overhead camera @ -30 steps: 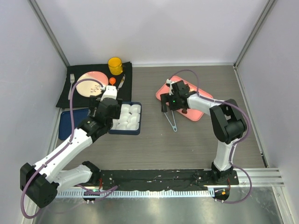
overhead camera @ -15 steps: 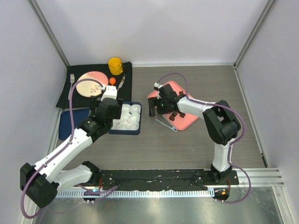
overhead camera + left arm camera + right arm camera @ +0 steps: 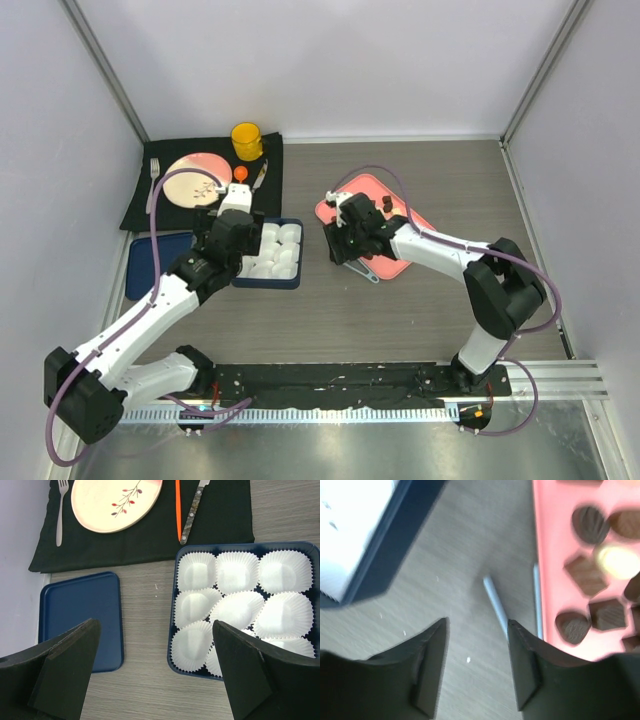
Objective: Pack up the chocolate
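Several dark brown pieces and a couple of cream pieces of chocolate (image 3: 586, 575) lie on a pink tray (image 3: 550, 555); from above the chocolate (image 3: 386, 205) shows on the tray (image 3: 335, 208) right of centre. My right gripper (image 3: 338, 245) hangs at the tray's left edge. In its wrist view the gripper (image 3: 477, 622) is open over bare table, and a thin pair of tongs (image 3: 495, 605) runs past its right fingertip. My left gripper (image 3: 225, 240) is wide open (image 3: 155, 625), high over the table between the blue lid and the box.
A blue box (image 3: 176, 580) full of white paper cups (image 3: 237, 607) sits left of centre, with a flat blue lid (image 3: 80, 610) beside it. Behind lie a black mat (image 3: 140, 210) with a plate (image 3: 195, 178), a fork (image 3: 154, 170) and a yellow cup (image 3: 247, 140). The tongs (image 3: 365, 268) lie below the tray.
My right gripper has swung left from over the tray to its left edge, and its jaws have narrowed. The pink tray and tongs have shifted slightly left. The left arm has stayed still.
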Action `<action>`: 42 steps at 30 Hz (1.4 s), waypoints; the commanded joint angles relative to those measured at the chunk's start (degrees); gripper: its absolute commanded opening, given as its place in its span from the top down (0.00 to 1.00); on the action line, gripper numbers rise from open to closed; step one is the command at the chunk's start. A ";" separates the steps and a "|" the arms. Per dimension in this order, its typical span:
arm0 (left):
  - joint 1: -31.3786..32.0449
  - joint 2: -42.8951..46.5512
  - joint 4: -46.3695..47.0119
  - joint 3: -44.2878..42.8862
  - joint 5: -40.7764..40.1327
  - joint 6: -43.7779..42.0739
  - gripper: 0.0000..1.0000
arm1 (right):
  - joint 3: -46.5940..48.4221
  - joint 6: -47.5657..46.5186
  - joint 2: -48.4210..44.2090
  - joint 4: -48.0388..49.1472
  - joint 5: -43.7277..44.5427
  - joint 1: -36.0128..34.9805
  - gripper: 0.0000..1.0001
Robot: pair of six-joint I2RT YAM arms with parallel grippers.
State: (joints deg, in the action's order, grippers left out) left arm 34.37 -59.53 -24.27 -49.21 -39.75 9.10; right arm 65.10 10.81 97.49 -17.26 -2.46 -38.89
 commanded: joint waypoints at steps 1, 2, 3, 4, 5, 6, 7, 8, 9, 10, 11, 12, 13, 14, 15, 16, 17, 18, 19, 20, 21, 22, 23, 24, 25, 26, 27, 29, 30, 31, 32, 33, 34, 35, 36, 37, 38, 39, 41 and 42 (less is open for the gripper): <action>-0.27 -0.50 0.98 -1.24 0.46 1.44 0.00 | -4.71 -2.89 -2.04 -1.20 1.49 -0.48 0.47; -0.27 -0.59 0.98 -1.24 0.55 1.44 0.00 | -5.07 -3.33 -1.87 -1.20 1.75 -0.48 0.48; -0.27 -0.59 0.98 -1.33 0.55 1.44 0.00 | -5.59 -4.12 -1.69 -1.29 2.19 -0.48 0.50; -0.27 -0.76 0.89 -1.33 0.63 1.44 0.00 | -5.69 -4.65 -1.17 -1.38 2.20 -0.48 0.51; -0.27 -0.77 0.98 -1.33 0.64 1.44 0.00 | -5.69 -5.18 -0.90 -1.55 4.28 -0.48 0.52; -0.27 -0.85 0.98 -1.24 0.64 1.44 0.00 | -5.69 -5.44 -0.64 -1.64 4.91 -0.48 0.52; -0.27 -0.85 0.89 -1.24 0.55 1.44 0.00 | -5.77 -5.62 -0.12 -1.64 5.35 -0.48 0.52; -0.27 -1.03 0.98 -1.24 0.63 1.44 0.00 | -5.69 -5.80 0.24 -1.64 5.79 -0.48 0.52; -0.27 -1.03 0.98 -1.24 0.55 1.53 0.00 | -5.86 -5.97 0.42 -1.64 6.06 -0.57 0.52; -0.27 -0.94 0.89 -1.33 0.63 1.53 0.00 | -5.86 -6.15 0.68 -1.64 6.06 -0.48 0.52; -0.27 -1.03 0.89 -1.33 0.64 1.53 0.00 | -6.04 -6.15 0.68 -1.64 5.98 -0.48 0.52; -0.27 -1.03 0.89 -1.33 0.72 1.62 0.00 | -6.13 -6.15 0.77 -1.55 5.37 -0.48 0.53; -0.18 -1.03 0.72 -1.24 0.72 1.62 0.00 | -6.47 -6.41 0.94 -1.73 5.10 -0.48 0.53; -0.27 -1.03 0.80 -1.33 0.72 1.62 0.00 | -6.56 -6.41 1.12 -1.82 4.92 -0.48 0.55; -0.27 -1.03 0.81 -1.41 0.72 1.71 0.00 | -6.74 -6.67 1.29 -1.99 4.83 -0.57 0.57; -0.27 -1.03 0.72 -1.41 0.72 1.79 0.00 | -7.00 -6.76 1.64 -2.34 4.40 -0.74 0.58; -0.27 -1.03 0.72 -1.41 0.72 1.88 0.00 | -7.09 -6.85 1.56 -2.52 4.31 -0.92 0.61; -0.27 -1.03 0.72 -1.41 0.81 2.06 0.00 | -7.27 -6.77 1.56 -2.69 4.13 -1.18 0.63; -0.27 -1.20 0.63 -1.50 0.99 2.23 0.00 | -7.53 -6.94 1.47 -3.04 3.69 -1.88 0.65; -0.27 -1.29 0.63 -1.50 1.16 2.32 0.00 | -7.53 -6.85 1.38 -3.22 3.52 -2.32 0.69; -0.27 -1.38 0.46 -1.59 1.42 2.58 0.00 | -7.45 -6.85 1.38 -3.48 3.43 -2.85 0.72; -0.27 -1.64 0.45 -1.59 1.77 2.76 0.00 | -7.44 -6.85 1.38 -3.83 3.51 -3.29 0.75; -0.27 -1.73 0.37 -1.68 1.95 3.11 0.00 | -7.53 -6.85 1.12 -3.92 3.34 -4.34 0.83; -0.27 -2.08 -0.33 -2.03 2.13 3.72 0.00 | -7.53 -6.77 0.95 -3.93 3.25 -4.70 0.89; -0.27 -2.17 -0.69 -2.20 2.39 5.03 0.00 | -7.45 -6.16 0.77 -3.84 3.16 -5.05 0.93; -0.27 -2.35 -1.04 -2.55 3.18 6.00 0.00 | -7.44 -5.98 0.16 -3.75 1.16 -5.57 0.99; -0.27 -2.43 -1.65 -2.56 3.71 6.97 0.01 | -7.27 -5.54 -0.46 -3.66 1.05 -5.93 0.99; -0.27 -2.44 -1.92 -2.64 5.72 10.22 0.00 | -7.18 -4.13 -2.73 -2.96 0.62 -6.45 0.99; -0.27 -2.17 -2.53 -2.82 6.60 11.36 0.00 | -7.01 -3.69 -3.70 -2.61 0.53 -6.54 0.99; -0.27 -2.08 -2.88 -2.99 7.40 12.77 0.00 | -7.01 -3.17 -4.50 -1.56 0.26 -6.46 0.99; -0.27 -1.91 -3.06 -3.26 9.14 15.04 0.00 | -6.83 -2.03 -5.64 -1.29 -0.09 -6.46 0.99; -0.27 -1.73 -3.24 -3.26 9.94 16.46 0.00 | -6.74 -1.67 -7.47 -0.33 -0.26 -6.46 0.99; -0.27 -0.95 -3.06 -3.17 10.82 17.52 0.00 | -6.65 -0.97 -8.54 0.03 -0.35 -6.46 0.99; -0.27 -0.51 -2.97 -3.26 12.48 19.88 0.00 | -6.57 -0.36 -9.24 0.46 -0.88 -6.46 0.99; -0.27 -0.07 -2.36 -3.17 13.37 20.94 0.00 | -6.57 0.00 -10.73 1.08 -1.14 -6.46 0.99; -0.27 0.72 -1.92 -3.17 14.34 22.00 0.00 | -6.22 0.26 -11.27 1.43 -1.32 -6.46 0.99; -0.27 1.08 -1.40 -2.91 15.13 24.10 0.00 | -6.13 0.96 -11.71 1.70 -1.76 -6.54 0.99; -0.27 1.43 0.09 -2.82 17.14 24.99 0.00 | -6.13 1.14 -12.23 2.05 -2.11 -6.55 0.99; -0.27 2.13 1.59 -2.56 19.17 26.22 0.00 | -6.04 1.58 -13.38 2.84 -2.55 -6.46 0.99; -0.27 2.31 3.08 -2.47 21.01 27.36 0.00 | -6.04 2.11 -13.73 3.45 -2.90 -6.46 0.99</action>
State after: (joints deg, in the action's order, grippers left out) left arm 34.37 -59.40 -26.89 -49.80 -25.17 29.93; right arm 57.54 10.17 86.43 -17.63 -3.18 -45.41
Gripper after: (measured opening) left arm 0.995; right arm 0.031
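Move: The tongs lie under and behind the right hand: their middle is about 3 cm back, 4 cm to its right and 6 cm below. The chocolate tray touches them on the right, its middle some 8 cm ahead of the hand and 8 cm to its right. The box with paper cups is about 15 cm to the hand's left and 1 cm ahead. From the left hand the tongs lie roughly 27 cm to the right, level with it, 18 cm lower. Down, back and to its right, about 6 cm lower, the right hand dips to the tongs beside the tray, tilting slightly, and its half-open fingers shut, pinching one leg. It then draws them back and left and lifts about 7 cm. The left hand, still open, drifts some 5 cm right and a little down late on, rolling about 20 degrees. ##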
